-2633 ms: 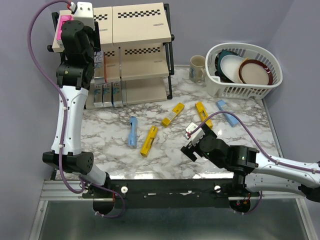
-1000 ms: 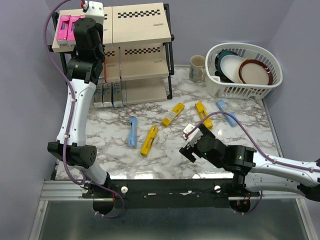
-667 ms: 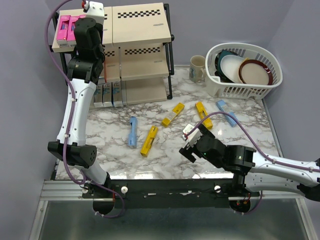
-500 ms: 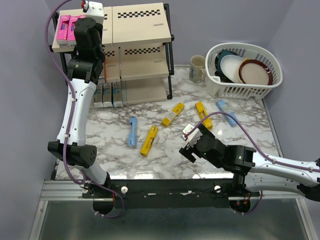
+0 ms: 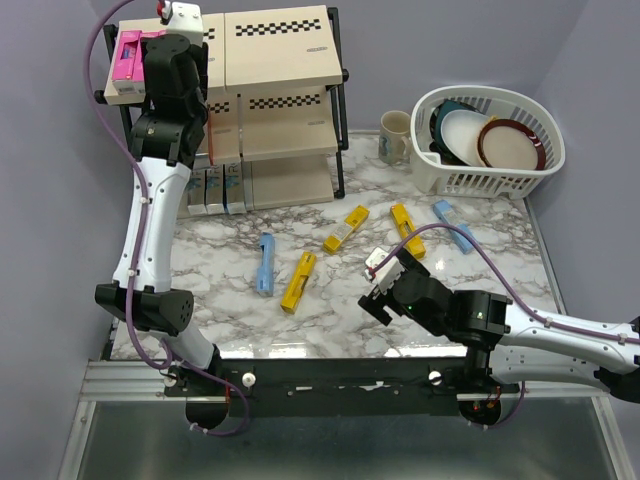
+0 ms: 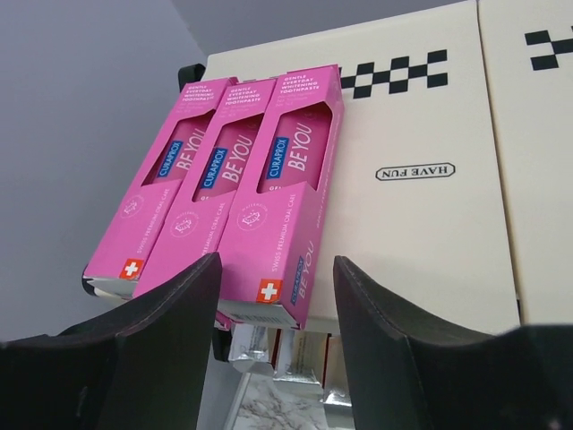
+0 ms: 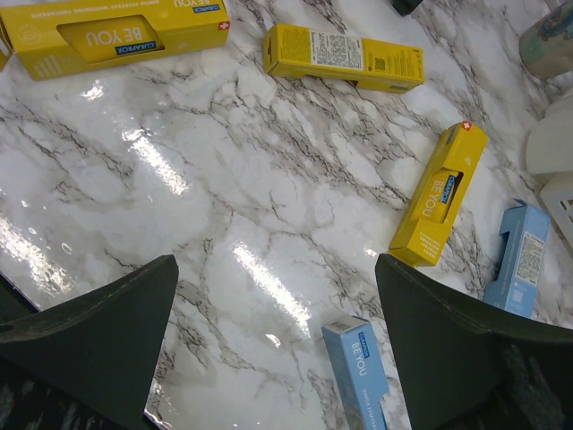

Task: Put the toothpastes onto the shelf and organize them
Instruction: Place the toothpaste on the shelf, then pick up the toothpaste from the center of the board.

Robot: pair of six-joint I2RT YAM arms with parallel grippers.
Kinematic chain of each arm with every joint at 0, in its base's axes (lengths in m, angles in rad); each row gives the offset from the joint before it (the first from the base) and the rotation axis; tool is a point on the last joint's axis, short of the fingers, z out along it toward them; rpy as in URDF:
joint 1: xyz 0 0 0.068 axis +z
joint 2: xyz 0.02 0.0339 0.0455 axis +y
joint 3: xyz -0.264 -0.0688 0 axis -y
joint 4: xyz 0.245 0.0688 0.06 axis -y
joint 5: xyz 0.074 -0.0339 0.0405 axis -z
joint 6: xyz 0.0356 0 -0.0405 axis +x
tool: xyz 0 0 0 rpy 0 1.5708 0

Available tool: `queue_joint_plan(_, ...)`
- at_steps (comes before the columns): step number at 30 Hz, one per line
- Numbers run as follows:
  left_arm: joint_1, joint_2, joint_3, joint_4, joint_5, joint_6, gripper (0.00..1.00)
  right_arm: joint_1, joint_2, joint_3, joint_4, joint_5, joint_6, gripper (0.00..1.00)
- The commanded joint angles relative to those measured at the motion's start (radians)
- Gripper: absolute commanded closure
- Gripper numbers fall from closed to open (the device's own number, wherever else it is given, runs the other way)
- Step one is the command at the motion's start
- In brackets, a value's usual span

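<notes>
Three pink toothpastes lie side by side on the left of the shelf's top board; the overhead view shows them as pink cartons. My left gripper is open, its fingers either side of the near end of the right-hand pink carton without pressing it. On the marble table lie yellow cartons and light blue ones. My right gripper hangs wide open and empty over the table, above one end of a light blue carton.
The shelf also holds cartons on the left of its middle tier and bottom tier. A white dish basket with plates and a mug stand at the back right. Purple walls close in both sides.
My left gripper has opened and let go of the third pink carton, which now lies on the top board, and the wrist has shifted slightly left. The right arm has not moved.
</notes>
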Motion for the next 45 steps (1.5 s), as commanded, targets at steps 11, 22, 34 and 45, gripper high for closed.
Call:
queue_joint_plan(11,0.002,-0.319,-0.072,-0.067,0.286,-0.241,0.12,-0.021,-0.043,0.001,-0.009,-0.049,0.044,0.00)
queue_joint_plan(22,0.000,-0.720,-0.669,-0.044,0.505,-0.378,0.01,-0.159,-0.001,0.021,-0.045,-0.076,0.263,0.00)
queue_joint_plan(34,0.000,-1.083,-1.292,0.077,0.725,-0.447,0.01,-0.561,0.146,0.007,-0.007,-0.208,0.423,0.00)
queue_joint_plan(45,-0.006,-1.232,-1.533,0.254,0.854,-0.513,0.01,-0.908,0.462,0.103,0.129,-0.444,0.355,0.06)
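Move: The third pink toothpaste lies loosely between the left fingertips on the top shelf, its middle about 7 cm ahead and 2 to the left. From that hand the left yellow toothpaste is some 16 cm back, 19 right and 46 below; the left blue one 12 back, 11 right. From the right hand the right yellow toothpaste is about 24 cm ahead, 8 right, 15 below, the middle yellow one 25 ahead, 5 left, the near blue one 7 ahead, 20 right. Backing and rising about 6 cm off the third pink toothpaste, the left hand opens wide, then sinks some 30 cm, going back and right towards the left yellow and blue toothpastes while turning clockwise, left side dipping. The right hand, open, sets off later: forward, right and down towards the right yellow toothpaste, turning clockwise and tipping down, without reaching it. ##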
